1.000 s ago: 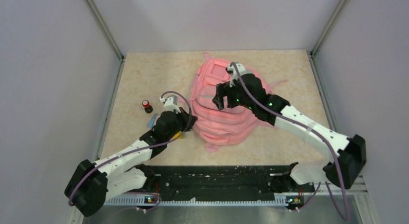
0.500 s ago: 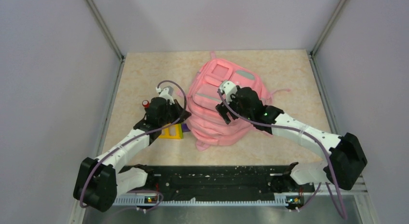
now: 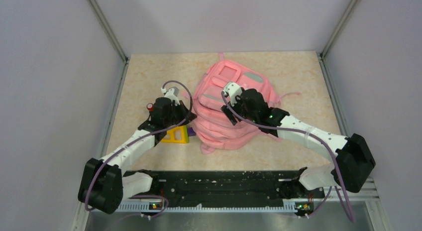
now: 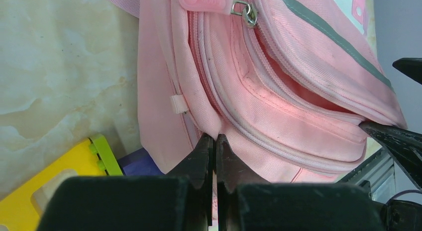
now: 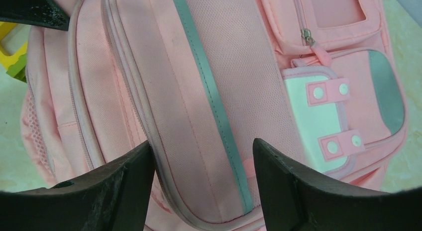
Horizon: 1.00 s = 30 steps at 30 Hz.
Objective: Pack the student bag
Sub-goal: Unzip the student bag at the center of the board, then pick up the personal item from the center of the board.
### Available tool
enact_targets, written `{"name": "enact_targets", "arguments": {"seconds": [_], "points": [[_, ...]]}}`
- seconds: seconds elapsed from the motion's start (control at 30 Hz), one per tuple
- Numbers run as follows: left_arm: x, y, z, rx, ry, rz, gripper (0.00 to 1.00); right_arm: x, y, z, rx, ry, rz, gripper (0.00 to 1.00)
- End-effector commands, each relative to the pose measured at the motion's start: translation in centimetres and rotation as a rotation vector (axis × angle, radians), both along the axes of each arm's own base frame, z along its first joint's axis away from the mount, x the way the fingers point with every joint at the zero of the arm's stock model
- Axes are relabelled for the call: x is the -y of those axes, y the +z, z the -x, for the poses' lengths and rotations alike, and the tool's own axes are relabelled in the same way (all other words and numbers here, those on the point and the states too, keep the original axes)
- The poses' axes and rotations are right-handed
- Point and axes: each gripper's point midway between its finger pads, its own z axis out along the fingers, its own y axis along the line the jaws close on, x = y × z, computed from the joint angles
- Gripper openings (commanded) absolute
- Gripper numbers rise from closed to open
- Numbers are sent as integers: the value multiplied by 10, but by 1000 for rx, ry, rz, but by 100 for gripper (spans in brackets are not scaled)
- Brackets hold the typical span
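Note:
The student bag (image 3: 219, 134) is a big pink backpack lying mid-table, front pockets up. My left gripper (image 3: 187, 120) is at its left edge. In the left wrist view it (image 4: 215, 139) is shut on a fold of pink fabric just below the zip seam. A pink zip pull (image 4: 206, 0) lies further up that seam. My right gripper (image 3: 230, 111) hovers over the bag's front. In the right wrist view it (image 5: 203, 156) is open, its fingers (image 5: 124, 181) spread either side of a pocket panel with a grey strip (image 5: 209, 91).
A yellow block with a green edge (image 3: 175, 135) and a purple piece (image 3: 191, 132) lie by the bag's left side, partly under it. A small red-capped item (image 3: 150, 106) stands further left. Grey walls enclose the table, and a black rail (image 3: 224, 183) runs along its near edge.
The left gripper pulled the bag's edge to the left, uncovering more of the yellow block. The bag shifted. The right gripper came down over the bag's front.

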Motion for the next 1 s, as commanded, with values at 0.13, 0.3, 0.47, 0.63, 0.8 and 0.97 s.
{"name": "enact_targets", "arguments": {"seconds": [0.13,0.3,0.47,0.63,0.8,0.97], "points": [[-2,45,-26,158,15,9,0,8,56,-32,175,-150,-76,58],[-19,45,-29,157,75,-74,0,13,62,-33,190,-181,-94,7],[-71,35,-25,120,284,-230,53,20,67,-28,191,-215,-138,0],[-129,28,-19,98,491,-307,78,17,60,-22,166,-192,-155,0],[-170,21,-31,64,623,-317,82,12,58,-17,149,-159,-177,0],[-199,14,-58,21,684,-289,85,10,57,-11,133,-133,-197,0]]}}
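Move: The bag's upper zip rim runs right beside the open right fingers, only about 1 cm to their left and 1 cm below. The mint pouch sits some 11 cm ahead of that hand, 9 cm right and 5 cm lower. From the left hand, the rim is about 17 cm right, 1 cm ahead and 2 cm higher. The bag's left fold is already in its shut fingers, with the yellow triangle roughly 10 cm left, 5 cm back and 8 cm lower. The bag's upper rim is pinched by the right fingers, which close on it as that hand eases about 1.5 cm forward and up, then draw it slightly higher while keeping hold. Meanwhile the left fingers open off the side fold and that hand sweeps some 18 cm left, arching up about 3 cm and back down, turning about 35 degrees counter-clockwise. ##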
